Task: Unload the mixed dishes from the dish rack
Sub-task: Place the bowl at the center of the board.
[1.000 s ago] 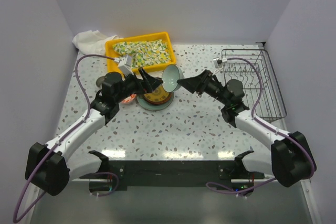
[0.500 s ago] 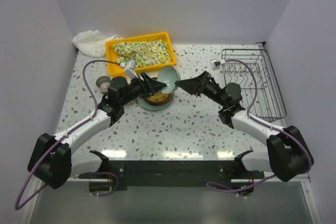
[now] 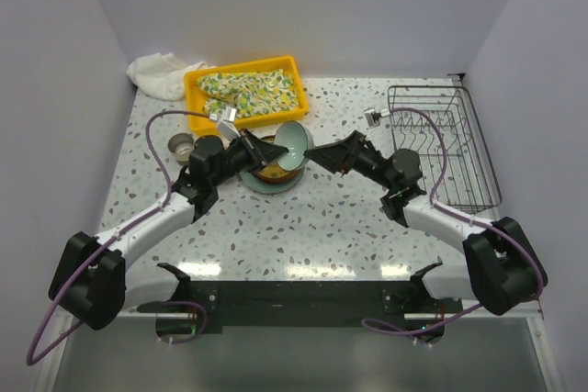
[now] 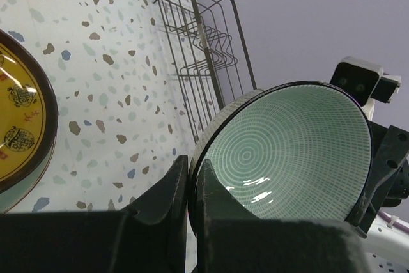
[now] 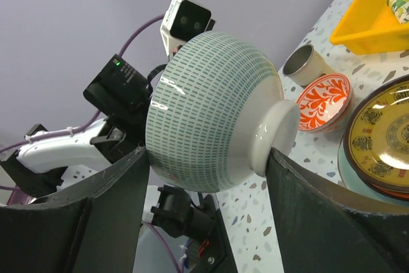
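Note:
The celadon bowl [image 3: 290, 142] hangs tilted in the air above the stacked plates. My left gripper [image 3: 271, 149] is shut on its rim, one finger inside and one outside [image 4: 192, 167]. My right gripper [image 3: 312, 151] spans the same bowl [image 5: 211, 113] from rim to foot, with both fingers touching it. The brown-yellow patterned plate [image 3: 273, 172] lies on the pale green-blue plate [image 3: 261, 185] below. The red-patterned white bowl [image 5: 323, 101] and the small tan cup [image 3: 181, 144] stand to the left. The dish rack [image 3: 446, 149] at the right shows no dishes. The black-red bowl is not visible.
The yellow tray [image 3: 195, 89] with the floral cloth [image 3: 253, 89] stands at the back left, close behind the bowl. A white cloth [image 3: 156, 75] lies in the far left corner. The right arm's cable arcs over the rack. Walls close the table on three sides.
The right gripper brought the bowl slightly left and down. The left gripper moved right and closed on the bowl's rim.

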Controlling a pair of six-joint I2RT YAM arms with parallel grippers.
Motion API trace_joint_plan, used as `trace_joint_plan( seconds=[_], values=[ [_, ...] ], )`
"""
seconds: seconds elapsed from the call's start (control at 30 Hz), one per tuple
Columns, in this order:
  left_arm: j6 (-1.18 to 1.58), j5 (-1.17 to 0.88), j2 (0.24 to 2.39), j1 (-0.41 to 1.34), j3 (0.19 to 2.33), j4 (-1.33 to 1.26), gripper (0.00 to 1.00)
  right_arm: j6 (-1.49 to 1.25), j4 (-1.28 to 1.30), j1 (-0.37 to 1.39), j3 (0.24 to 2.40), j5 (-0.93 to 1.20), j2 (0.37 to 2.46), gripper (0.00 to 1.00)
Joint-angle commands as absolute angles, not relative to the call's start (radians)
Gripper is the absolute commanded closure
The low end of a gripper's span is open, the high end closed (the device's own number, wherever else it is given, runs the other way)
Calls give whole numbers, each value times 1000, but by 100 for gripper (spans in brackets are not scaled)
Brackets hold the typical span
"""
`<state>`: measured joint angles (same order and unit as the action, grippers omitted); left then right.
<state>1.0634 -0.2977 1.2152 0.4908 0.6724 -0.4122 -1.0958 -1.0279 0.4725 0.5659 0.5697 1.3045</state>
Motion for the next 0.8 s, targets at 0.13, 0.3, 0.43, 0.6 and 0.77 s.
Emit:
trace_joint_plan(
  seconds=[0.13, 0.3, 0.43, 0.6, 0.77],
  values=[
    [913, -181, 1111, 448, 719, -232, 100, -981, -958, 472, 555, 545, 1213, 12],
    [773, -65, 1081, 413, 791, -39, 100, -827, -755, 472, 569, 520, 1152, 2],
    [654, 93, 1081, 400, 862, 138, 100, -651, -377, 472, 638, 441, 1088, 2],
    [523, 250, 1144, 350, 954, 294, 100, -468, -148, 472, 701, 367, 1042, 2],
    [462, 276, 1236, 284, 1014, 345, 100, -437, -112, 472, 704, 347, 1032, 2]
  ],
)
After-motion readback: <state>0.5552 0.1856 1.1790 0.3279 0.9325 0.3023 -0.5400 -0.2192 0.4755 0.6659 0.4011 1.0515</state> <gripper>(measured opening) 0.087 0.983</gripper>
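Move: Both grippers still hold the green bowl, the left by its rim and the right by its foot. From the left hand, the red-patterned bowl lies about 18 cm left, 8 cm ahead and 18 cm below. The plate stack is 8 cm ahead and 4 cm left; the steel cup is roughly 30 cm left and 12 cm ahead, also far below. From the right hand, the red-patterned bowl is some 25 cm left, 11 cm ahead and 23 cm below. Keep the left fingers shut on the green bowl's rim while the right gripper opens and lets go of its foot. Swing the left gripper some 15 cm left past the plate stack towards the red-patterned bowl, slightly forward and down, tipping its fingers down and turning counter-clockwise. Draw the right gripper down and right, its fingertips tilting down about 30 degrees. ##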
